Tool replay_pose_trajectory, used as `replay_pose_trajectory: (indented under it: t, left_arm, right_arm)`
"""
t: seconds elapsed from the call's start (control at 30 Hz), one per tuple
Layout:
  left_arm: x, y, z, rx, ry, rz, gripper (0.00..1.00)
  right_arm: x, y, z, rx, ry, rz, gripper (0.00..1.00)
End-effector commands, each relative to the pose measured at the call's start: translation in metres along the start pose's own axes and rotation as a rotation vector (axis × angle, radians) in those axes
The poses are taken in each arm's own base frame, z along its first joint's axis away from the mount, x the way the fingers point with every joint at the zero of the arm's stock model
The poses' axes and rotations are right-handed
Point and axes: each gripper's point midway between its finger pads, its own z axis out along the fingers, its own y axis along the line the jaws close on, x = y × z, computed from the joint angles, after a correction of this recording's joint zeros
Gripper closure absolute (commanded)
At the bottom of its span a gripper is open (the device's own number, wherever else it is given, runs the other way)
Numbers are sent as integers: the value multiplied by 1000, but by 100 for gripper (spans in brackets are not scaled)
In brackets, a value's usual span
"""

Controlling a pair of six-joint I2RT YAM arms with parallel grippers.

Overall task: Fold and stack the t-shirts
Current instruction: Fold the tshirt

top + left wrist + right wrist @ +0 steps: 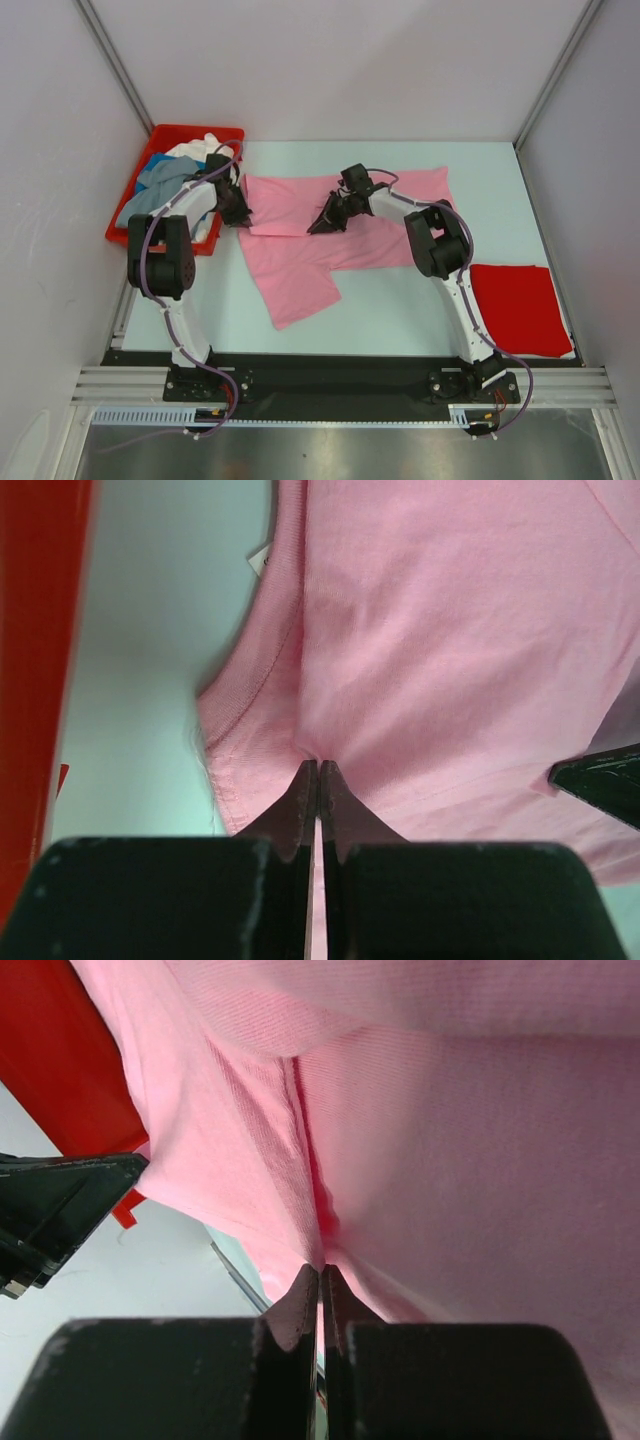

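A light pink t-shirt lies spread across the middle of the table, partly folded over itself. My left gripper is at its left edge beside the bin. In the left wrist view the left gripper is shut on the pink t-shirt close to the collar seam. My right gripper is over the shirt's middle. The right wrist view shows the right gripper shut on a pinched ridge of the pink t-shirt. A folded red t-shirt lies flat at the right front.
A red plastic bin at the back left holds grey-blue and white shirts. Its red wall stands just left of the left gripper. Booth walls close in the table at the back and both sides.
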Motion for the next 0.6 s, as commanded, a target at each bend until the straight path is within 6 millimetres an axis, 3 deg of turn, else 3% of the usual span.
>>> replay_pose_trajectory:
  t: [0.0, 0.17, 0.23, 0.3, 0.37, 0.4, 0.47, 0.53, 0.57]
  left_arm:
    - [-5, -3, -17, 18, -21, -20, 98]
    - [1, 0, -16, 12, -9, -19, 98]
    - [4, 1, -16, 11, -6, -24, 97]
    - [11, 4, -20, 12, -10, -24, 93]
    - [13, 6, -23, 6, -13, -19, 84]
    - [12, 4, -28, 12, -22, -13, 71]
    - [10, 1, -36, 21, -36, -12, 64]
    - [5, -4, -51, 42, -81, -11, 53]
    - [0, -6, -57, 47, -103, -10, 49]
  right_arm:
    - [0, 33, -24, -56, 1, -58, 100]
    - [-1, 31, -27, -51, 13, -71, 98]
    - [0, 26, -27, -37, 24, -74, 93]
    - [-4, 23, -36, -12, 1, -74, 82]
    - [-8, 18, -45, 17, -24, -103, 79]
    - [-12, 12, -53, 43, -39, -98, 76]
    - [-27, 13, -76, 89, -128, -144, 75]
    - [-47, -9, -100, 161, -223, -128, 71]
    - [-54, -4, -120, 166, -275, -135, 68]
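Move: The left gripper pinches the left corner of the folded-over pink flap; its laying spot is about 3 cm back, straight behind and 1 cm lower. The red bin's middle is some 16 cm left of that hand and 8 cm ahead, the shirt's near sleeve about 11 cm right and 14 cm back. The right gripper still pinches the flap's other end, whose spot is only 1 cm right and 1 cm below; from there the sleeve lies roughly 13 cm back and 2 cm left. Draw the left gripper back about 3 cm, sinking slightly, to lay its flap corner on the shirt, then open to roughly half, let go and rise a little. Ease the right gripper slightly right as its fingers part, releasing its end, and slide it away rightward over the shirt, about 6 cm in all, quickening as the wrist tilts a little. ##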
